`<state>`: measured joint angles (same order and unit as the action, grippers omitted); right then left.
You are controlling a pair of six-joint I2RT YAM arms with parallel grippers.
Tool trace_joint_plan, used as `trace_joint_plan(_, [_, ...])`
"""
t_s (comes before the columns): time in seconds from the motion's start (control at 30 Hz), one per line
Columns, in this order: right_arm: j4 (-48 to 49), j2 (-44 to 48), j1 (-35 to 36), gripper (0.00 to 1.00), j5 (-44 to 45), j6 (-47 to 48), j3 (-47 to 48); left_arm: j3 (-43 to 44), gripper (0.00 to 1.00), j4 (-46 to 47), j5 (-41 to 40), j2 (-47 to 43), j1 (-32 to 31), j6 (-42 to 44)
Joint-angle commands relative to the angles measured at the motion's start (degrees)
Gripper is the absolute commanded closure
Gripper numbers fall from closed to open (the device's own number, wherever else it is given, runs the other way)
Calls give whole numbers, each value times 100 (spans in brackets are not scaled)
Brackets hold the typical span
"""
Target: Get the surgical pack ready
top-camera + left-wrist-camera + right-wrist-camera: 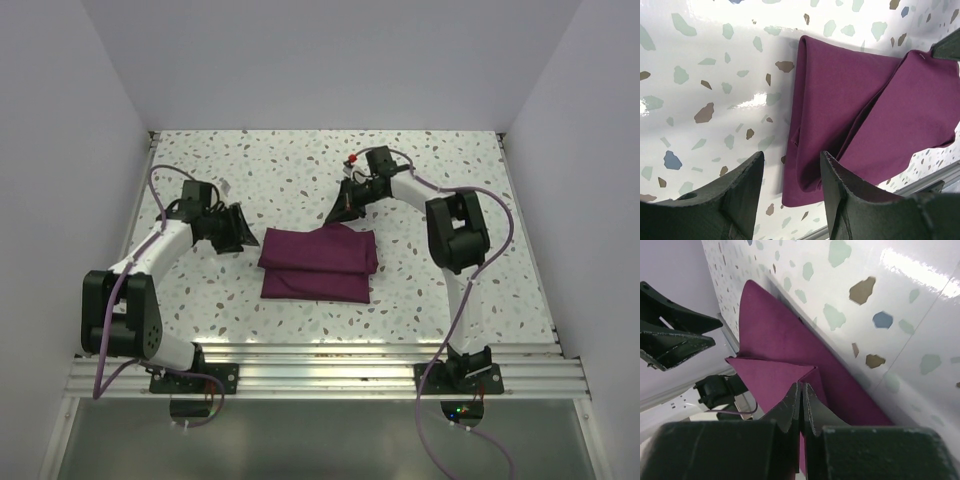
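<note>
The surgical pack shows as a maroon-purple cloth (318, 262) folded into a flat bundle at the middle of the speckled table. My right gripper (340, 212) is at the bundle's far edge. In the right wrist view its jaws (802, 386) are shut on a fold of the cloth (775, 335), which rises in a pointed tent to the fingertips. My left gripper (245, 235) hovers just off the bundle's left end. In the left wrist view it (791, 156) stands open, with the cloth's corner (840, 90) beyond the gap and nothing between the fingers.
White walls close the table on the left, back and right. An aluminium rail (320, 365) runs along the near edge, holding both arm bases. The left gripper (670, 335) also shows in the right wrist view, beyond the cloth.
</note>
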<state>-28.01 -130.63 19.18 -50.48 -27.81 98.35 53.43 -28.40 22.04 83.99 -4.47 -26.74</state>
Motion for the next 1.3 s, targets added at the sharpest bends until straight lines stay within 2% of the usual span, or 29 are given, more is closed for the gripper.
trace_joint_plan(0.0, [-134, 731, 121, 100, -33, 12, -131, 343, 47, -25, -112, -251, 69, 126])
trace_joint_plan(0.23, [-398, 1925, 402, 100, 55, 118, -1079, 659, 47, -227, -297, -427, 130, -6])
trace_joint_plan(0.5, [-355, 3603, 1078, 100, 257, 118, -3100, 766, 47, -315, -174, -585, 201, -261])
trace_joint_plan(0.77, [-73, 4195, 1474, 100, 451, -13, -4603, 230, 47, -341, -16, -927, 201, -411])
trace_joint_plan(0.83, [-108, 4090, 1562, 92, 381, 30, -4754, 28, 47, -341, -25, -1006, 201, -411])
trace_joint_plan(0.93, [-431, 3809, 1650, 70, 249, 327, -4816, -131, 47, -359, -7, -1104, 201, -393])
trace_joint_plan(1.0, [-704, 3755, 1659, 58, 275, 548, -4659, -166, 47, -359, 81, -1095, 201, -376])
trace_joint_plan(1.03, [-1054, 3773, 1650, 55, 545, 766, -4519, -166, 47, -350, 124, -1095, 201, -358])
trace_joint_plan(1.07, [-1205, 3877, 1633, 46, 774, 838, -4160, -166, 47, -333, 229, -1069, 201, -332])
trace_joint_plan(1.13, [-1443, 3992, 1502, 36, 1336, 857, -3807, -140, 47, -184, 484, -1016, 192, -270])
trace_joint_plan(1.2, [-1497, 4071, 1317, 33, 1514, 769, -3376, -140, 47, -69, 906, -867, 192, -226])
trace_joint_plan(1.27, [-1462, 4054, 992, 36, 1768, 532, -3155, -131, 49, -7, 1143, -665, 157, -165])
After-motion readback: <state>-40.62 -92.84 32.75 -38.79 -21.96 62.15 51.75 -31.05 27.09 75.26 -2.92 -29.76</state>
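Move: The right fingers are already shut on the far corner of the purple cloth. The near edge of the wrapped pack, which the corner is to cross, lies some 19 cm back and 3 cm left of this hand, roughly 4 cm lower. The pack's right end is about 6 cm back and 11 cm right, its left end about 8 cm back and 15 cm left. From the left hand, that near edge is some 12 cm back and 16 cm right. Back towards the robot in a quick arc, the right hand pulls the pinched corner across the pack, climbing about 8 cm and then sinking again over some 28 cm of travel, with the wrist turning about 15 degrees counter-clockwise. Near the end its fingers open about two-thirds and let go, and it turns back forward and up over the cloth. The empty left hand lifts about 5 cm beside the pack, then eases back. ##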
